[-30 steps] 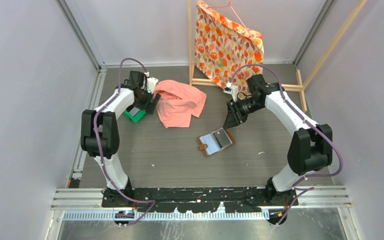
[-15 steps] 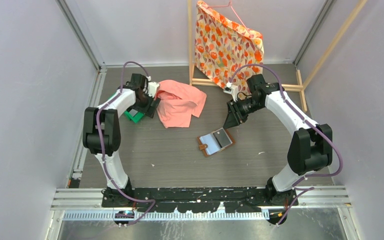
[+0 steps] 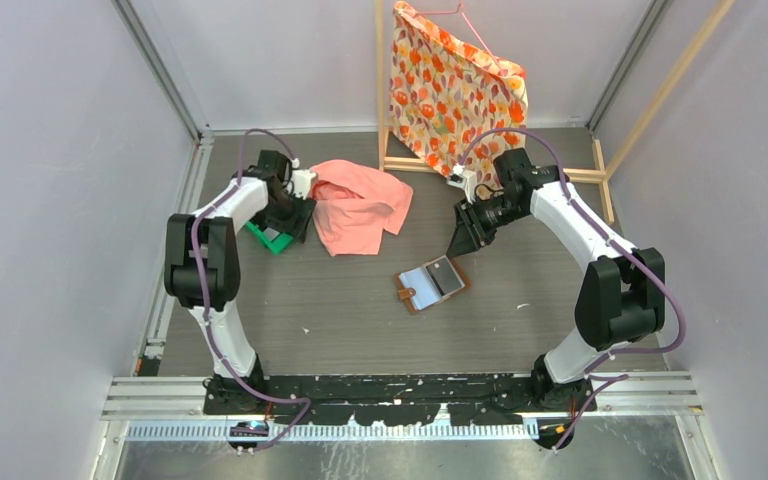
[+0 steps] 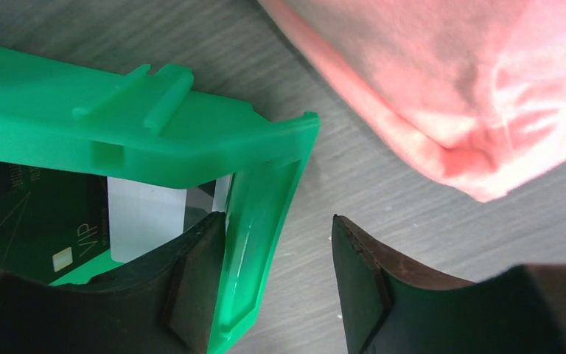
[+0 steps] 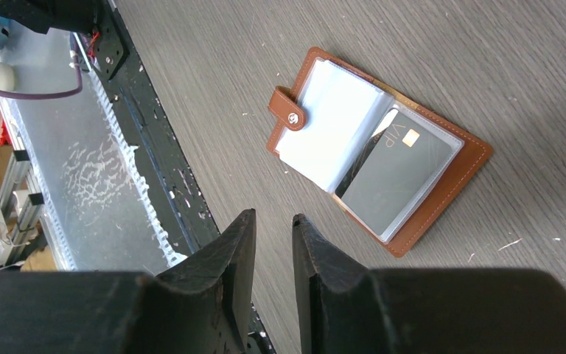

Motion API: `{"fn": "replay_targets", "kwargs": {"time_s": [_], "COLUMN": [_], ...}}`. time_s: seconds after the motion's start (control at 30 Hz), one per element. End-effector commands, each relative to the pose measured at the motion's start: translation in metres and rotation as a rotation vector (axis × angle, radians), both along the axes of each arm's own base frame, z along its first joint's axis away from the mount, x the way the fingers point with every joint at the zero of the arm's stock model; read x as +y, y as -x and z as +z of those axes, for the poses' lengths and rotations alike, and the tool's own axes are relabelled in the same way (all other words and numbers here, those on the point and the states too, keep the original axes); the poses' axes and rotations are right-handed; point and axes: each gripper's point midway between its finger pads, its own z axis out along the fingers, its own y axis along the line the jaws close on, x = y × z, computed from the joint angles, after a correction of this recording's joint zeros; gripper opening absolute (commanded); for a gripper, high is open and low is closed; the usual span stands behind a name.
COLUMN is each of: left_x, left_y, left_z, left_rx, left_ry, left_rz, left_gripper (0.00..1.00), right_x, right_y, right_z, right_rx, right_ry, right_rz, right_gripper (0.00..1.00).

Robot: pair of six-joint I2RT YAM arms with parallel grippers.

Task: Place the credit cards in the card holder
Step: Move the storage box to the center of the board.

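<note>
The card holder (image 3: 430,284) lies open mid-table, brown leather (image 5: 474,152) around pale pockets, with a grey credit card (image 5: 398,169) in its right pocket. More credit cards sit in the green tray (image 3: 272,239): a dark one (image 4: 37,221) and a white one (image 4: 144,221). My left gripper (image 4: 276,217) straddles the tray's wall (image 4: 258,221). One finger is inside against the wall and the other stands outside with a gap, so it is open. My right gripper (image 5: 273,215) hovers above and behind the card holder, jaws narrowly apart and holding nothing.
A pink cloth (image 3: 360,205) lies crumpled just right of the tray, its edge close to my left fingers (image 4: 449,74). A floral cloth (image 3: 450,90) hangs on a wooden rack at the back. The arm bases' rail (image 5: 140,162) runs along the near edge.
My left gripper has lowered a little onto the tray's edge and its jaws have narrowed around the wall. The right arm and the card holder have not moved.
</note>
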Motion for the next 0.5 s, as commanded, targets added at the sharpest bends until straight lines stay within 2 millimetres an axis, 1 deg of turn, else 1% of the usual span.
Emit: {"fn": "replay_targets", "kwargs": {"time_s": [0.0,0.17,0.27,0.3,0.4,0.47], "left_x": [-0.019,-0.038,-0.047,-0.05,-0.057,-0.058], "left_y": [0.032,0.063,0.085,0.09,0.102,0.103], "left_z": [0.017,0.019,0.015,0.017,0.02,0.027], "left_rx": [0.095,0.165,0.203,0.202,0.197,0.172], "left_ry": [0.12,0.234,0.257,0.262,0.274,0.281], "left_rz": [0.028,0.064,0.074,0.078,0.072,0.071], "left_gripper": [0.55,0.54,0.54,0.54,0.56,0.57], "right_x": [0.002,0.002,0.002,0.002,0.002,0.002], "right_y": [0.0,0.001,0.001,0.001,0.002,0.002], "right_z": [0.015,0.016,0.017,0.017,0.017,0.017], "right_rx": [-0.045,-0.049,-0.051,-0.049,-0.047,-0.046], "right_ry": [-0.032,-0.035,-0.036,-0.037,-0.039,-0.04], "right_rz": [0.012,0.015,0.017,0.016,0.017,0.018], "right_gripper": [0.3,0.3,0.3,0.3,0.3,0.3]}}
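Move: The left hand already straddles the near, right-hand end wall of the green storage box, one finger inside; the box's middle is about 8 cm to its left, 5 cm ahead and 2 cm lower. The coral cloth lies some 17 cm to this hand's right and 7 cm ahead, the open card holder about 36 cm right and 14 cm back, both a little lower. From the right hand the box is roughly 45 cm left, 13 cm ahead and 13 cm below. Back towards the base and partly to the right, picking up speed, the left hand drags the storage box by its end wall for about 10 cm, past the near side of the coral cloth, staying nearly level. The fingers stay about half open around the wall, while the wrist tilts some 15 degrees so that the fingertips swing back and rightward. ##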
